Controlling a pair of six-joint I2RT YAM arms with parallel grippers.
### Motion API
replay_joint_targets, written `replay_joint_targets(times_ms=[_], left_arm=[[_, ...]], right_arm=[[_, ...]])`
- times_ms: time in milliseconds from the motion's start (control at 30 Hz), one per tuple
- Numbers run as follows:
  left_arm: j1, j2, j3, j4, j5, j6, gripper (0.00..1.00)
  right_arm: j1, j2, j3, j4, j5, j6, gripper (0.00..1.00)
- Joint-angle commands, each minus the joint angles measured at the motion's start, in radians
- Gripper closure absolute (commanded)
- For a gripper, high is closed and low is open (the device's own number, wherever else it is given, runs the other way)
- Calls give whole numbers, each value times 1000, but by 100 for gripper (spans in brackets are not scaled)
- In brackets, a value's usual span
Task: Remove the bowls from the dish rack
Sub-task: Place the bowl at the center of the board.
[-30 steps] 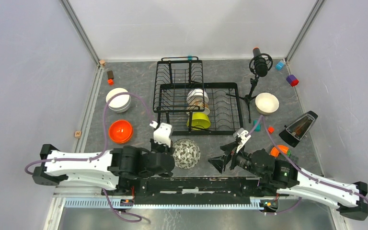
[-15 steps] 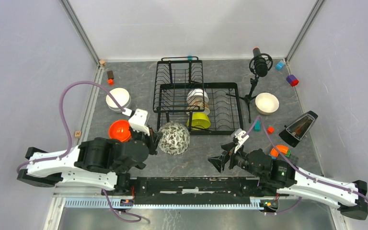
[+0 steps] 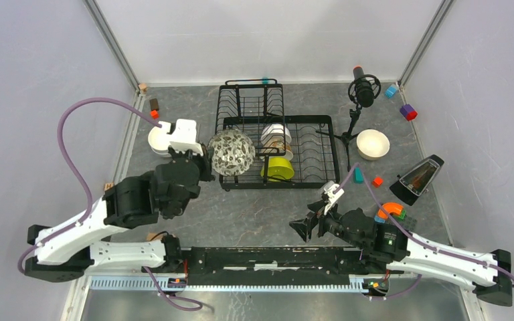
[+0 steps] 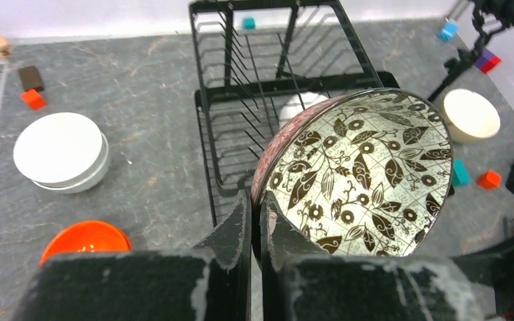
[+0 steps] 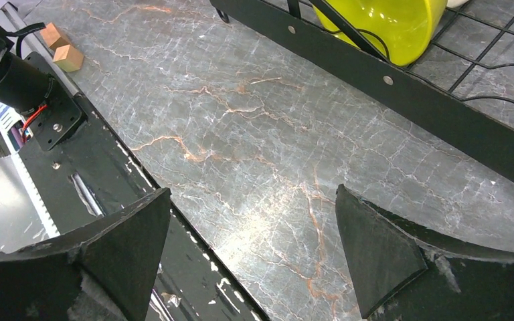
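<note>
My left gripper (image 3: 205, 162) is shut on the rim of a dark-patterned bowl (image 3: 231, 152), held on edge in the air at the left front corner of the black wire dish rack (image 3: 274, 184). In the left wrist view the fingers (image 4: 242, 215) pinch the bowl (image 4: 365, 170) at its rim, above the rack (image 4: 278, 83). A lime green bowl (image 3: 278, 168) and a white stack of bowls (image 3: 276, 136) stand in the rack. My right gripper (image 3: 310, 225) hangs open over bare table near the rack's front bar (image 5: 408, 90), below the green bowl (image 5: 381, 20).
White bowls (image 4: 57, 150) are stacked left of the rack, with an orange bowl (image 4: 83, 241) nearer. A cream bowl (image 3: 373, 144) sits to the right, beside a microphone tripod (image 3: 356, 107). A black wedge-shaped object (image 3: 418, 177), a small curved orange object (image 3: 391, 209) and small coloured blocks lie at the right.
My left arm has lifted the patterned bowl off the table in front of the rack and carried it away from the base to the rack's left front corner. The right gripper has drifted slightly nearer.
</note>
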Motion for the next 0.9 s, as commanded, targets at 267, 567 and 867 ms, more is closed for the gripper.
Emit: replay_joint_targets(times_ms=[267, 567, 867], left_arm=[[359, 60, 190, 306, 82, 202, 98], [968, 328, 246, 300, 598, -178, 98], [1148, 693, 364, 336, 698, -439, 98]], right_arm=[[4, 79, -57, 148, -40, -7, 4], [3, 124, -91, 179, -90, 0, 4], [4, 158, -138, 227, -115, 6, 4]])
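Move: My left hand, holding the patterned bowl by its rim high above the front left of the rack, is bound for bare table about 30 cm ahead, 10 cm left and 33 cm below. The white bowls lie some 20 cm ahead and 21 cm left, the orange bowls roughly 4 cm ahead and 13 cm left, and the rack's middle around 18 cm ahead and 22 cm right, all about 30 cm below. From my empty right hand, that spot is some 40 cm ahead, 47 cm left and 9 cm lower. My left hand swings the patterned bowl forward about 25 cm and left some 14 cm, away from the rack and past the right side of the white bowls, first climbing 8 cm, then sinking 14. The wrist turns nearly 40 degrees counter-clockwise, its left side dropping, and the fingers keep their pinch on the rim. My open right hand sinks about 5 cm over bare table. ##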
